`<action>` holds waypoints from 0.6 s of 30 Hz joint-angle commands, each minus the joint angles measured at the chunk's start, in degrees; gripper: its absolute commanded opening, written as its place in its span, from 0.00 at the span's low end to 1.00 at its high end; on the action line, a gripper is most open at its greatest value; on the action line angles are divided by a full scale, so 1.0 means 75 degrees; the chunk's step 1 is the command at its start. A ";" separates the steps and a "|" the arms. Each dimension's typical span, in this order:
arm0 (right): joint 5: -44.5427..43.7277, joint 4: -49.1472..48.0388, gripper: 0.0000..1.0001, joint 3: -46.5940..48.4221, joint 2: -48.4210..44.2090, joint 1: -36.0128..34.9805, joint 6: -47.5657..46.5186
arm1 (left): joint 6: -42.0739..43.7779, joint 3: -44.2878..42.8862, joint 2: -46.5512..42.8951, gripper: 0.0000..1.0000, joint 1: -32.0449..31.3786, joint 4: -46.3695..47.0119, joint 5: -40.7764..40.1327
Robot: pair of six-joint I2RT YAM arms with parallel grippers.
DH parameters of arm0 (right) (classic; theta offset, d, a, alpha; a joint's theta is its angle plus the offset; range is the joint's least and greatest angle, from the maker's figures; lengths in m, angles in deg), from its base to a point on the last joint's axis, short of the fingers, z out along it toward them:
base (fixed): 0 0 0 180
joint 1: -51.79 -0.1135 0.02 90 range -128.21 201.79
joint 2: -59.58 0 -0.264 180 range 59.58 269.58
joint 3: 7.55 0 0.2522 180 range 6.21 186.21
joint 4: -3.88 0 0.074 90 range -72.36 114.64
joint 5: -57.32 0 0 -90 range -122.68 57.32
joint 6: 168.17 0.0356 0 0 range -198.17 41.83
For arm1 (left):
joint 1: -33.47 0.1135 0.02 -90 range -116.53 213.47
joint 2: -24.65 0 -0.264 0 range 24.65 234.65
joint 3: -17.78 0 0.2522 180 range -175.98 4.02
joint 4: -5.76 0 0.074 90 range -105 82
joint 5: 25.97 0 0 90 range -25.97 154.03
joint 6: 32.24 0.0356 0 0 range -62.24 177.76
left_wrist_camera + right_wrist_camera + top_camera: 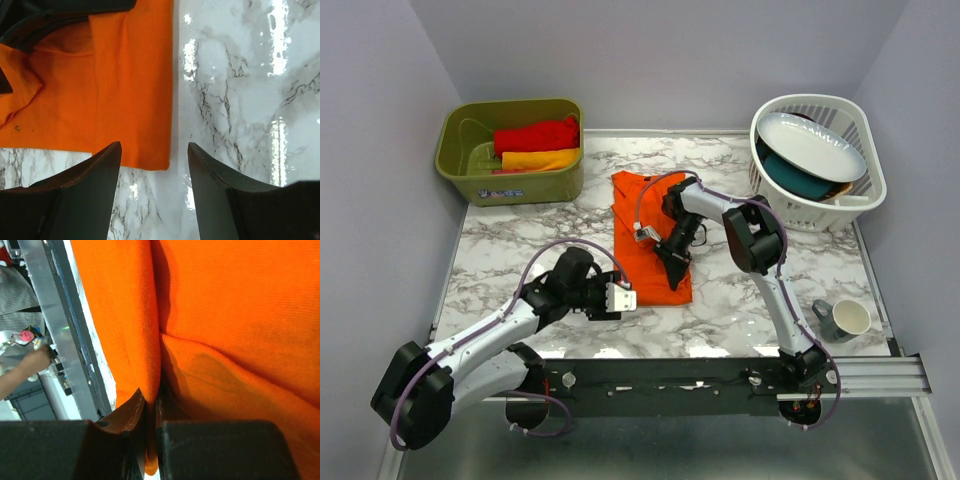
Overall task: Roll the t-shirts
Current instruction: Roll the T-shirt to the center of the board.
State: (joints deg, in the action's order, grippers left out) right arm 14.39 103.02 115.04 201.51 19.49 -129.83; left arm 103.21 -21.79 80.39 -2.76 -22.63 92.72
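The bright orange t-shirt (642, 215) lies as a long folded strip in the middle of the marble table. My right gripper (677, 268) is shut on a fold of its cloth near the near end; in the right wrist view the fold runs between the closed fingers of the gripper (152, 407) and the shirt (240, 315) fills most of the frame. My left gripper (625, 298) is open and empty, just off the shirt's near left corner. In the left wrist view the gripper (155, 152) hangs over bare marble beside the edge of the shirt (115, 90). A red t-shirt roll (535, 135) and a yellow-orange one (540, 158) lie in the bin.
An olive green bin (470, 180) stands at the back left. A white basket (820, 205) at the back right holds a white plate (812, 143) and a teal item (798, 178). A mug (845, 320) stands at the near right. A metal rail (720, 375) runs along the front edge.
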 commanded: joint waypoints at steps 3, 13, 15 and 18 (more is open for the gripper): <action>-0.1014 0.0276 0.19 0.0125 0.0623 -0.0018 0.0114 | 0.0642 0.0686 0.0043 0.66 -0.0782 0.1752 -0.0930; -0.1002 0.0264 0.19 0.0055 0.0576 -0.0018 0.0021 | 0.0877 0.0804 0.1648 0.49 -0.1463 0.2361 -0.2196; -0.1002 0.0264 0.19 0.0043 0.0553 -0.0007 -0.0003 | 0.0936 0.0734 0.1906 0.41 -0.1474 0.2221 -0.2243; -0.1002 0.0275 0.20 0.0043 0.0553 -0.0018 -0.0003 | 0.1088 0.0640 0.2012 0.21 -0.1474 0.1964 -0.2103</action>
State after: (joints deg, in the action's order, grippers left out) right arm 14.24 103.35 115.77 202.19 19.54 -127.19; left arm 109.42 -16.89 93.33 -13.54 -4.56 79.19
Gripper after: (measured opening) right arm 0.191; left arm 0.334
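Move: The left end of the T-shirt's near folded edge lies just under the open left gripper: roughly 1 cm ahead, 2 cm to the right and 5 cm below. From that gripper, the right gripper's pinch on the same fold is about 4 cm ahead, 11 cm right and 6 cm lower, and the shirt's far end some 26 cm ahead and 6 cm right. From the right hand, that left end is about 4 cm back, 10 cm left, at nearly its height. Lower the left gripper about 5 cm onto the left end of the near fold, easing some 2 cm to the right, with the wrist turning about 15 degrees. Near the bottom, nudge forward a little so the fingers straddle the fold, and close them to pinch the cloth. Keep the right gripper still, holding its part of the fold. ##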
